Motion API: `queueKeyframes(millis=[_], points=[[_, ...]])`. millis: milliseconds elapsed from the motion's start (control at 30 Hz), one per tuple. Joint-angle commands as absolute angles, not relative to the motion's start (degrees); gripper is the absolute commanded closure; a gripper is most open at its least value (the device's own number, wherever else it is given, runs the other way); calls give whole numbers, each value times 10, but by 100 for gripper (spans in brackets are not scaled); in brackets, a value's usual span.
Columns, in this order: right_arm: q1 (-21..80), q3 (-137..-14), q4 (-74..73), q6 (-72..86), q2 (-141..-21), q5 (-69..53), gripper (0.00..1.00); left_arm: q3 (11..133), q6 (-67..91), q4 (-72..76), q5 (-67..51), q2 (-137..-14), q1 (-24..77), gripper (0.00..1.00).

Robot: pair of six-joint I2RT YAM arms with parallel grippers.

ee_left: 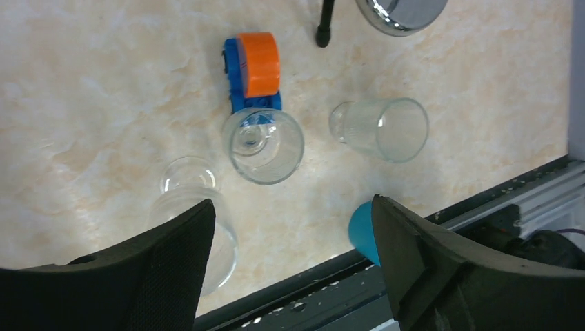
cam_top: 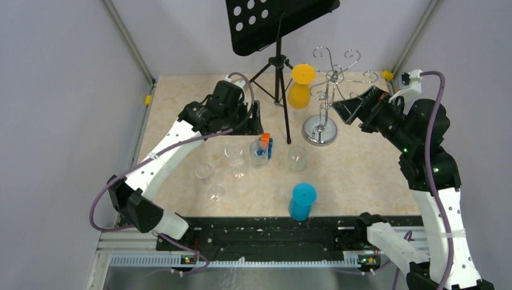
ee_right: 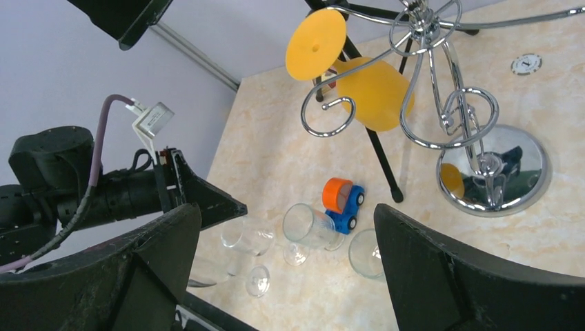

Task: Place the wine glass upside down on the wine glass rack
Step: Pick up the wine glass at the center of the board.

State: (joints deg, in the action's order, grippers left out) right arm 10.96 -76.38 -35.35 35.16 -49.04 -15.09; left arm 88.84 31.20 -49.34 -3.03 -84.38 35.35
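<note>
Several clear wine glasses stand on the marble table: one (cam_top: 234, 156) left of centre, one (cam_top: 259, 151) beside a toy, one (cam_top: 296, 158) further right. The chrome wine glass rack (cam_top: 320, 129) stands at the back right, and a yellow wine glass (cam_top: 300, 86) hangs upside down from one hook. My left gripper (cam_top: 254, 122) hovers open above the clear glasses; its wrist view shows one glass (ee_left: 263, 145) from above and another (ee_left: 196, 227) partly behind its left finger. My right gripper (cam_top: 349, 109) is open and empty, right of the rack (ee_right: 429, 34).
A black tripod music stand (cam_top: 278, 21) stands left of the rack, with one leg (ee_left: 324, 21) reaching forward. A blue and orange toy truck (cam_top: 265, 144) sits among the glasses. A blue glass (cam_top: 302, 201) stands near the front rail. Grey walls close in both sides.
</note>
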Motion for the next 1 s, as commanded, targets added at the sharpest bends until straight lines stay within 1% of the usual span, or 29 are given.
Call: queueKeyframes(millis=[0, 100, 300, 367, 433, 633, 700, 733, 800, 967], points=[[104, -756, -340, 364, -480, -148, 1, 914, 234, -561, 18, -823, 355, 15], [104, -753, -351, 363, -474, -145, 1, 908, 228, -572, 14, -823, 354, 15], [104, -748, -360, 365, -466, -142, 1, 944, 218, -634, 24, -865, 356, 18], [104, -748, -358, 366, -466, -140, 1, 952, 217, -643, 12, -879, 356, 21], [104, -746, -355, 367, -467, -139, 1, 953, 217, -645, -10, -889, 356, 27], [104, -745, -345, 368, -475, -137, 2, 948, 216, -663, -21, -925, 357, 35], [104, -745, -343, 368, -478, -137, 2, 963, 213, -683, -27, -946, 357, 42], [104, -745, -343, 368, -477, -136, 2, 969, 211, -690, -33, -956, 357, 47], [104, -743, -339, 368, -478, -134, 2, 978, 207, -705, -36, -973, 360, 52], [104, -744, -331, 371, -481, -129, 2, 976, 200, -719, -10, -993, 369, 52]])
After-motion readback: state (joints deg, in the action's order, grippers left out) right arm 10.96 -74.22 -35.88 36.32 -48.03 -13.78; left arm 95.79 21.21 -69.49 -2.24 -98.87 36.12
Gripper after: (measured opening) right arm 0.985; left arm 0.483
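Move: The wine glass being reached for, the plain stemmed one, stands about 7 cm to the left of the left hand and 3 cm back, its middle some 17 cm below. The patterned glass is about 2 cm to the hand's right and 1 cm back, equally low; the toy car sits 5 cm ahead, 2 cm right and 23 cm down. From the right hand that wine glass lies roughly 30 cm left, 2 cm ahead and 33 cm below. Towards the stemmed wine glass the left hand first slides some 3 cm left and a little back, then sinks, about 8 cm in all, while the wrist turns roughly 30 degrees so the fingers point more steeply down. On the way the fingers close from nearly wide to about half open, arriving beside the rim on the glass's right side; contact can't be made out. ##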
